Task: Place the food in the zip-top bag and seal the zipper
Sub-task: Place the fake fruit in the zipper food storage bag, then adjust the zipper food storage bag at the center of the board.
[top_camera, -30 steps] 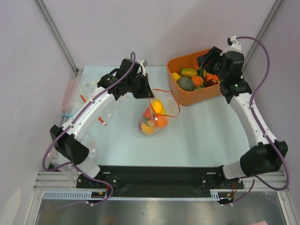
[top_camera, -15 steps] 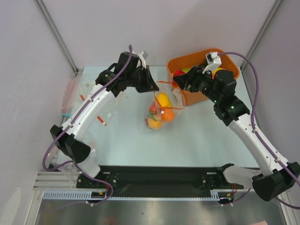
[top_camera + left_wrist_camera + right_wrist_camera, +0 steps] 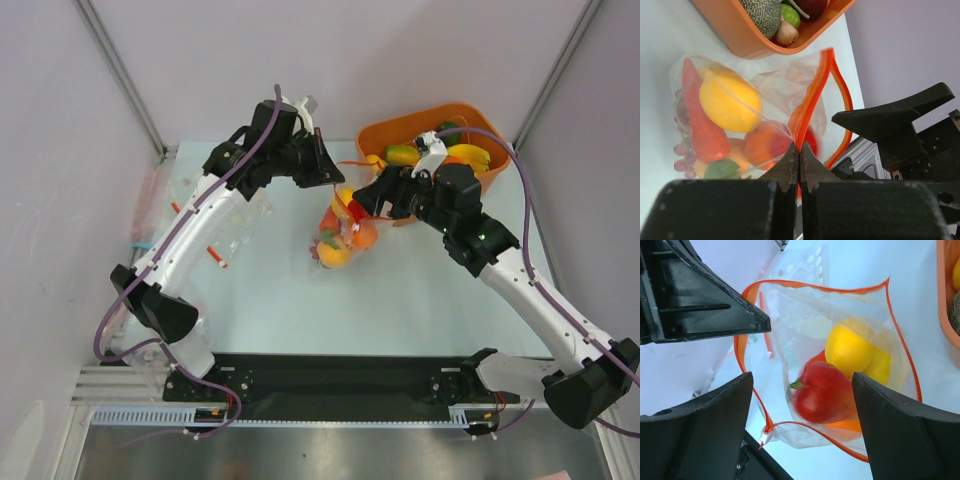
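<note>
The zip-top bag (image 3: 338,238) hangs over the middle of the table with its mouth held open. My left gripper (image 3: 328,172) (image 3: 799,150) is shut on one side of the red-orange zipper (image 3: 815,85). Food fills the bag: a yellow mango (image 3: 730,100), a red chili (image 3: 700,132), an orange (image 3: 760,147) and purple grapes (image 3: 681,162). My right gripper (image 3: 362,203) (image 3: 801,382) stands open just above the bag's mouth. A blurred red pepper (image 3: 825,390) lies in that mouth below it, touching neither finger, next to the mango (image 3: 850,347).
The orange tub (image 3: 385,130) (image 3: 730,30) stands at the back right with more toy food, among it a green melon (image 3: 762,15). Spare clear bags (image 3: 160,200) with red strips (image 3: 217,258) lie along the left edge of the table.
My right arm swung from the tub to above the bag and its jaws spread; the red pepper is now in the bag's mouth. The left gripper lifted the zipper slightly, still shut.
</note>
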`<state>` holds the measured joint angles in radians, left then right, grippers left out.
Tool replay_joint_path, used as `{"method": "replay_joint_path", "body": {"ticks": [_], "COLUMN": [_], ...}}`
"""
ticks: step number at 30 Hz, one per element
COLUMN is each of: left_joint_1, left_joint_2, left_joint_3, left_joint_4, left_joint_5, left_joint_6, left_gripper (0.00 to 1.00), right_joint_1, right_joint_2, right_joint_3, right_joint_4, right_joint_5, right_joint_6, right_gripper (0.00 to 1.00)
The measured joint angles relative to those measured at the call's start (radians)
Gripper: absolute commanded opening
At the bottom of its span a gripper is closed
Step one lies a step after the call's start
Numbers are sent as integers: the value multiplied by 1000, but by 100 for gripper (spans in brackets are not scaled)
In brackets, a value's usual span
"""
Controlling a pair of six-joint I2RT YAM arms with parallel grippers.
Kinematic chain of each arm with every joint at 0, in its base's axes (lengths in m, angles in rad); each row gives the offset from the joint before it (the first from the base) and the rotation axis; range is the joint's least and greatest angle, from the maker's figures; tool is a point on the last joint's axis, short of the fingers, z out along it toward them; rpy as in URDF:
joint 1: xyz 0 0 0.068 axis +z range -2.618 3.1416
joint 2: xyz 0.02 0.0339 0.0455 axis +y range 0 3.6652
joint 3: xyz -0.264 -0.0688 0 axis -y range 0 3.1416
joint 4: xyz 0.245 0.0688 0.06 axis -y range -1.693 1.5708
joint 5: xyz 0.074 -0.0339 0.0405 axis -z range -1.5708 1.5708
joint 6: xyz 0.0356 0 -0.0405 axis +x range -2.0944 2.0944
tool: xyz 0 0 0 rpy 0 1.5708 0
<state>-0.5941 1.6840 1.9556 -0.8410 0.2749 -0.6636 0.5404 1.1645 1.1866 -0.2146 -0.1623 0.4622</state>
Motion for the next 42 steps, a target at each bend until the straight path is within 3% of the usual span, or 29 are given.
{"method": "replay_joint_path", "body": {"ticks": [6, 11, 17, 22, 32, 33, 38, 40, 42], "left_joint_1": [-9, -13, -14, -15, -19, -19, -21, -24, -27], "left_joint_2": [3, 5, 5, 5, 5, 5, 7, 16, 31], "left_joint_3": [1, 1, 0, -3, -4, -3, -3, -3, -5], "left_joint_4": [-3, -15, -14, -14, -14, -14, -18, -23, -21], "left_joint_5": [-1, -6, -9, -9, -9, -9, -9, -8, -8], "left_joint_6": [1, 2, 4, 9, 17, 18, 38, 50, 62], "left_gripper": [0, 0, 0, 0, 0, 0, 0, 0, 0], "right_joint_1": [-3, -63, -178, -183, -183, -183, -183, -183, -183], "right_joint_2": [-22, -45, -60, -59, -23, -12, 60, 86, 101], "right_joint_3": [22, 79, 89, 87, 77, 76, 76, 76, 75], "right_joint_4": [-89, -207, -341, -402, -404, -405, -423, -430, -432], "right_joint_5": [73, 112, 72, 25, -45, -46, -45, -46, -46], "right_joint_6": [-30, -62, -63, -60, -45, -44, -39, -28, -18], "right_gripper": [82, 60, 62, 62, 53, 49, 9, 0, 0]}}
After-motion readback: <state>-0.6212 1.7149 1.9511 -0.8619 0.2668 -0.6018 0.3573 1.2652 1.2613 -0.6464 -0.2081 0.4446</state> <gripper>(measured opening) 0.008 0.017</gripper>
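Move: The right hand, open over the bag mouth, has the bag's right rim about 6 cm to its right, 1 cm ahead and 7 cm below. The just-released red fruit is some 3 cm left, 1 cm ahead and 5 cm below; the orange lies 6 cm back, 1 cm left, deep in the bag. The food box is roughly 9 cm ahead and 13 cm right. From the left hand, that rim is about 10 cm right, 7 cm back, slightly lower. Right hand backs out rightward, sinks about 9 cm, tipping down, and pinches the right rim; left keeps its rim. ##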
